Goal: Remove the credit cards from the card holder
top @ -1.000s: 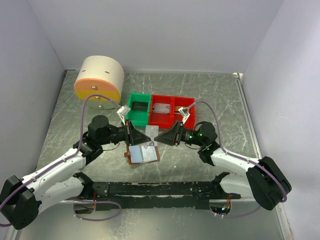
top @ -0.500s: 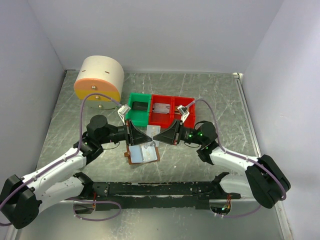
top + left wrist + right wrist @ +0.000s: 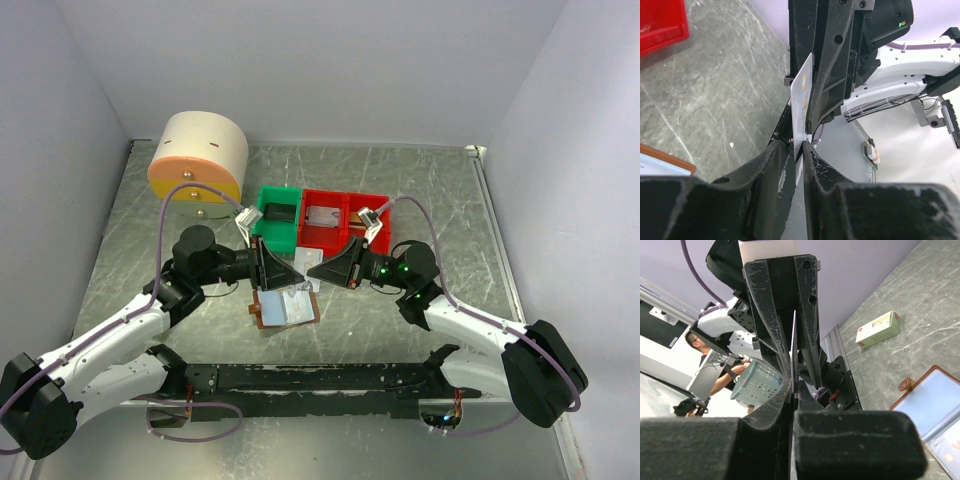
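The card holder (image 3: 287, 308) lies open on the table, brown with pale-blue inner panels, and its corner also shows in the right wrist view (image 3: 935, 407). Above it the two grippers meet tip to tip. A white credit card (image 3: 303, 268) is held flat between them. My right gripper (image 3: 792, 395) is shut on the thin edge of the card (image 3: 793, 350). My left gripper (image 3: 799, 147) has its jaws slightly parted round the other end of the card (image 3: 802, 100), with a narrow gap on one side. Another card is visible in the holder.
A green bin (image 3: 277, 218) and a red bin (image 3: 345, 220) stand just behind the grippers. A cream and orange drum (image 3: 198, 157) sits at the back left. A small white-and-red box (image 3: 879, 329) lies near the holder. A dark rail (image 3: 300, 378) runs along the front.
My right gripper has closed on the card. My left gripper's jaws, shut on the card before, have eased apart. Both arms stay almost where they were.
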Robot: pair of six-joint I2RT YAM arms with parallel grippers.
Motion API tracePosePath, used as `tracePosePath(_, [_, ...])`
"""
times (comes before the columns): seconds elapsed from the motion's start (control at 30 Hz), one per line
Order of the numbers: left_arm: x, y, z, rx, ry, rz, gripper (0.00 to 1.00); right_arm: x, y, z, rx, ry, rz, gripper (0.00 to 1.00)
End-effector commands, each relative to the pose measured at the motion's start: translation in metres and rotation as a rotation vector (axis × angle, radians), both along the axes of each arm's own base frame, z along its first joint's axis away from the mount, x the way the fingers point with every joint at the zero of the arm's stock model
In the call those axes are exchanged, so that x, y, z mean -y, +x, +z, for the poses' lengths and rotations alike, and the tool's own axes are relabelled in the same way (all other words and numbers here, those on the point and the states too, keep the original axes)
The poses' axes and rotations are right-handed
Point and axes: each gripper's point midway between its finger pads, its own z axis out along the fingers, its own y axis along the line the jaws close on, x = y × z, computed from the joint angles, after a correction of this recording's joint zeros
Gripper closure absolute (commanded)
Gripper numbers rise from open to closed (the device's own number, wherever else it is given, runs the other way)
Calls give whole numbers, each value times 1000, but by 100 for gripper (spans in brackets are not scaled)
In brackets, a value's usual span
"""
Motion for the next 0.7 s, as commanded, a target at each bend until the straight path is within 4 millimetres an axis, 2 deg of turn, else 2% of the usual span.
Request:
tracePosePath(0.0, [-6,4,-1,27,59,39,67,-1,4,18,53,21,-27,100])
tracePosePath(0.2, [-1,0,4,40,34,-8,92,1,4,18,40,35,-30,100])
tracePosePath(0.23, [-1,-1,4,42,30,-17,93,1,4,18,38,34,-34,99])
tracePosePath(0.37, [0,-6,7,56,7,-37,93,1,5,22,41,33,-36,82])
tracePosePath(0.47, [0,-7,7,55,-1,-47,93,1,4,25,51,40,-36,75])
tracePosePath(0.53, [1,-8,8,58,-7,-51,93,1,3,28,54,47,-31,74])
tracePosePath(0.67, [1,-8,8,59,-12,-47,93,0,-1,32,65,61,-2,82])
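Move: The card is between my two hands: its middle lies about 2 cm ahead and 2 cm to the right of my left hand, a touch higher. From my right hand it is some 2 cm to the left and 1 cm ahead, nearly level. From my left hand, the open card holder is on the table roughly 17 cm below, 1 cm farther out and 5 cm to the left; the red box is about 21 cm ahead, 9 cm to the right and 16 cm below. I swap my hold on the card in mid-air above the holder. My left fingers, parted around the card, close and pinch its near-left part while my right fingers still grip it; then my right fingers open by about a fifth of their range to free it. Both hands otherwise stay nearly in place, shifting only about half a centimetre, with hardly any turn. ##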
